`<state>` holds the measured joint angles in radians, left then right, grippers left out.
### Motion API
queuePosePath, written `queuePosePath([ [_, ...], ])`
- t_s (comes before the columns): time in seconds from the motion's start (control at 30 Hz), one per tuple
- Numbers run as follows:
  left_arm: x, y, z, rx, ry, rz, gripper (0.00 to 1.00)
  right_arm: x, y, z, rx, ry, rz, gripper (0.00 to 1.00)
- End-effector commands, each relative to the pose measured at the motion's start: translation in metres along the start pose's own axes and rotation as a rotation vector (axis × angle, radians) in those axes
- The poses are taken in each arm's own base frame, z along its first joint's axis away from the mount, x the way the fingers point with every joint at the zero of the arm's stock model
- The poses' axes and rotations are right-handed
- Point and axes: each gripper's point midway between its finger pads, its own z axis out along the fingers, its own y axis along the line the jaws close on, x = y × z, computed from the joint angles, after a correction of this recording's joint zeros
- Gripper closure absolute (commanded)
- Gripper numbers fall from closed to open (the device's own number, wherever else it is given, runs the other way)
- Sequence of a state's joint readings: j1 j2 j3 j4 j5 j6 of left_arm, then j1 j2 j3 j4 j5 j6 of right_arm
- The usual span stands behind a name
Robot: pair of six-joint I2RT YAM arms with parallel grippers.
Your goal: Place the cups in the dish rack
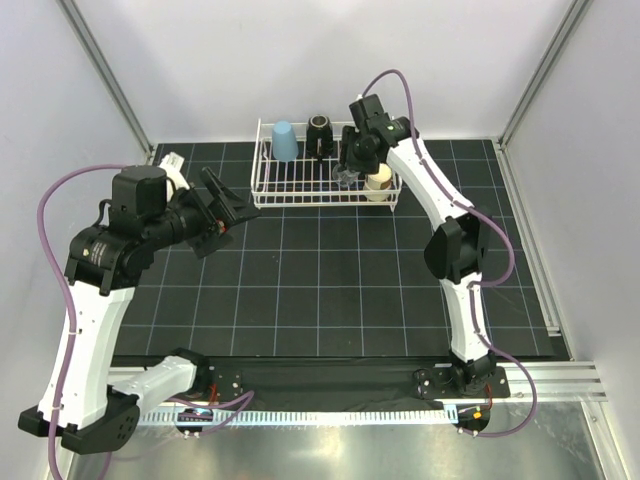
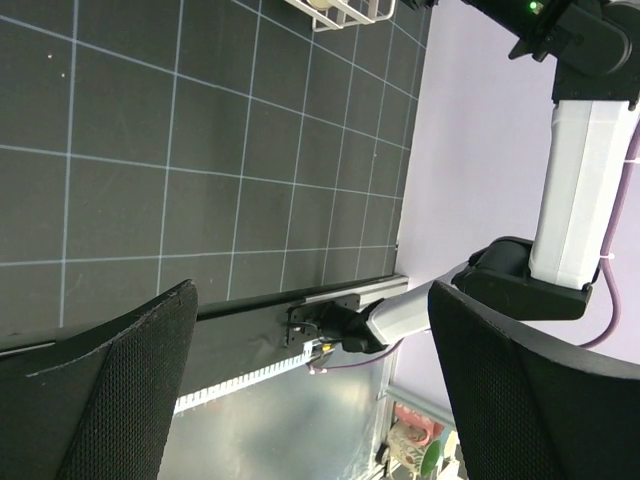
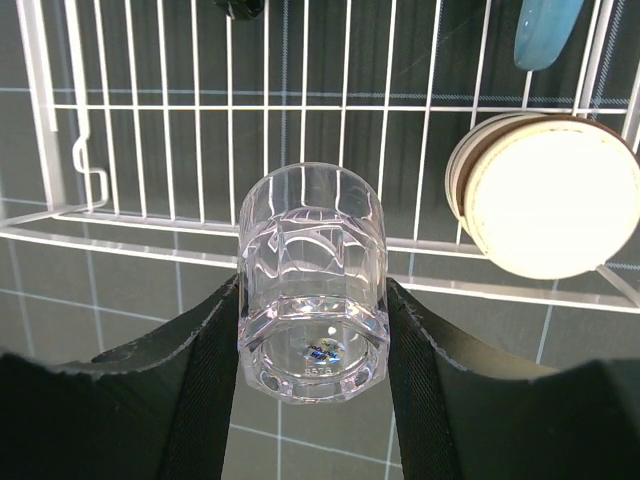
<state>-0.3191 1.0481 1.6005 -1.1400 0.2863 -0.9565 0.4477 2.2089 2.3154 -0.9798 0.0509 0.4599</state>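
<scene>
The white wire dish rack [image 1: 300, 203] stands at the back of the mat. In it are a light blue tumbler [image 1: 285, 140] turned upside down, a black cup [image 1: 320, 130] and a cream-coloured cup [image 1: 378, 182]. My right gripper [image 1: 349, 177] hangs over the rack's front right part, shut on a tiny clear glass [image 3: 312, 285], whose base faces the wrist camera. The glass is over the rack's front rail [image 3: 150, 225], left of the cream cup [image 3: 545, 195]. My left gripper [image 1: 225, 205] is open and empty above the mat, left of the rack.
The black grid mat [image 1: 320, 290] fills the table between the arms. White walls and metal rails close the cell on three sides. In the left wrist view the right arm [image 2: 585, 170] and a corner of the rack [image 2: 345, 12] show beyond the wide-apart fingers [image 2: 120, 400].
</scene>
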Motion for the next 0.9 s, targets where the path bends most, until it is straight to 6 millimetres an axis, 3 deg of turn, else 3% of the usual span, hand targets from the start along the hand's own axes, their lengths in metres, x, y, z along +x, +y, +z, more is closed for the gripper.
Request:
queuePosePath([
  [0.0, -0.002, 0.004, -0.006, -0.011, -0.025, 0.032, 0.08, -0.024, 0.013, -0.006, -0.012, -0.100, -0.043, 0.96],
  [0.4, -0.005, 0.007, 0.002, -0.036, -0.015, 0.030, 0.08, -0.003, 0.001, 0.029, 0.085, -0.044, -0.092, 0.96],
  [0.87, -0.006, 0.007, 0.011, -0.052, 0.007, 0.030, 0.08, 0.011, -0.014, 0.048, 0.148, -0.003, -0.142, 0.95],
])
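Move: The right hand holds the upturned glass over the rack's front edge; its open spot on the wires lies about 1 cm ahead and roughly 9 cm below. The cream cup stands about 7 cm right of the hand, level fore and aft, the black mug some 9 cm ahead and 5 left, the blue mug about 9 ahead and 6 right, all lower. From the left hand the spot is roughly 28 cm ahead, 17 right and 27 below. The right hand lowers the gripped glass about 6 cm towards the rack wires, its left side dipping some 10 degrees. ##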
